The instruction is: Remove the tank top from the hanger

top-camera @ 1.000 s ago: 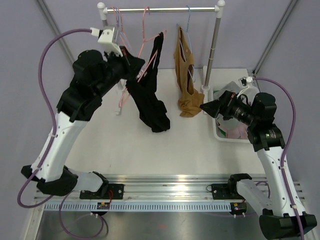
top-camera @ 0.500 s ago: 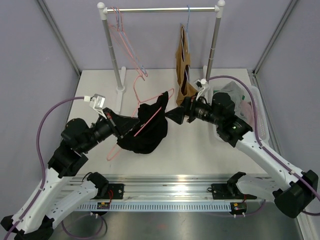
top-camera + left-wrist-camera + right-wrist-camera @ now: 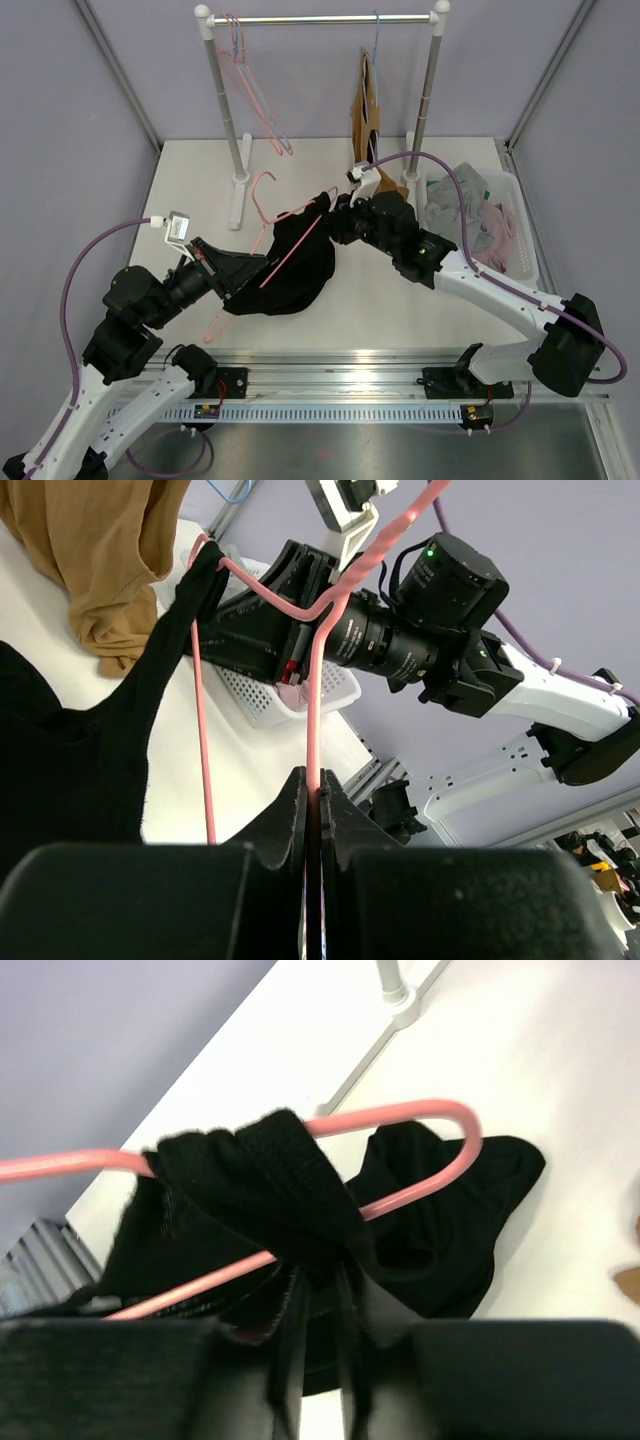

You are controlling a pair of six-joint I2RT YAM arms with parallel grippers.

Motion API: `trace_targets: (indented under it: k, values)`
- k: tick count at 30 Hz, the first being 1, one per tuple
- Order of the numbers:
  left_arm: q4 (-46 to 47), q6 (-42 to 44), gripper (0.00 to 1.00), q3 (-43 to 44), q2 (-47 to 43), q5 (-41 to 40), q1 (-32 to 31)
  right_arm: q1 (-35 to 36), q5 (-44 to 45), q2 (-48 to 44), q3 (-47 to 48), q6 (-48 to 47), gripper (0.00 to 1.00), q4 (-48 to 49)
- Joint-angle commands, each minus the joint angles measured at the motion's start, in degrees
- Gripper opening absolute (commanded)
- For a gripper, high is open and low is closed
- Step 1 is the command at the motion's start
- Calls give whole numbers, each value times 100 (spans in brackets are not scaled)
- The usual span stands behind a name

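Note:
A black tank top [image 3: 295, 265] hangs on a pink hanger [image 3: 262, 192] and droops onto the white table in front of the rack. My left gripper [image 3: 243, 281] holds the hanger from the left. In the left wrist view that gripper [image 3: 317, 785] is shut on the hanger's pink wire [image 3: 312, 680]. My right gripper [image 3: 336, 214] reaches in from the right at the garment's upper strap. In the right wrist view its jaws [image 3: 320, 1280] stand narrow, with the black strap [image 3: 280, 1170] pinched between them and draped over the hanger's arm [image 3: 420, 1115].
The clothes rack [image 3: 320, 18] stands at the back, with a tan garment [image 3: 368, 110] and spare pink and blue hangers [image 3: 245, 70] on it. A white basket [image 3: 527, 250] of clothes sits at the right. The rack's left post foot [image 3: 238, 190] is close to the hanger.
The left arm brought hanger and tank top down off the rack toward the table. The right arm came over from the basket, and its open jaws have closed on the strap.

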Motion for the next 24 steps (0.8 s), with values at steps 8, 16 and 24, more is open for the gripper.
trace_targets:
  k: [8, 16, 24]
  values:
    - [-872, 658, 0, 336, 49, -139, -19, 22, 2232, -89, 435, -777, 0, -155]
    - [-771, 977, 0, 372, 94, 775, -20, -901, 1851, 175, 778, -663, 0, -1052]
    - [1199, 625, 0, 3, 119, 1892, -20, -1533, -478, -325, 418, -278, 0, -1535]
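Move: The tank top's bunched shoulder lies right between the right hand's nearly closed fingers. The hanger's right end is some 4 cm ahead and 2 cm above, with no sideways offset; the tank top's body hangs about 10 cm left, 5 back and 12 below, and the brown top is roughly 19 cm ahead, 9 right, about level. From the left hand, which holds the hanger, that shoulder is about 14 cm ahead, 14 right and 10 below. The tank top's shoulder is pinched as the right fingers finish closing, then drawn about 10 cm right and nearly 8 forward, towards the brown top, the hand swinging clockwise before easing slightly back. The left hand keeps its grip on the pink hanger, dipping about 4 cm with a sideways tilt, then lifting most of the way back while drifting back and right. ##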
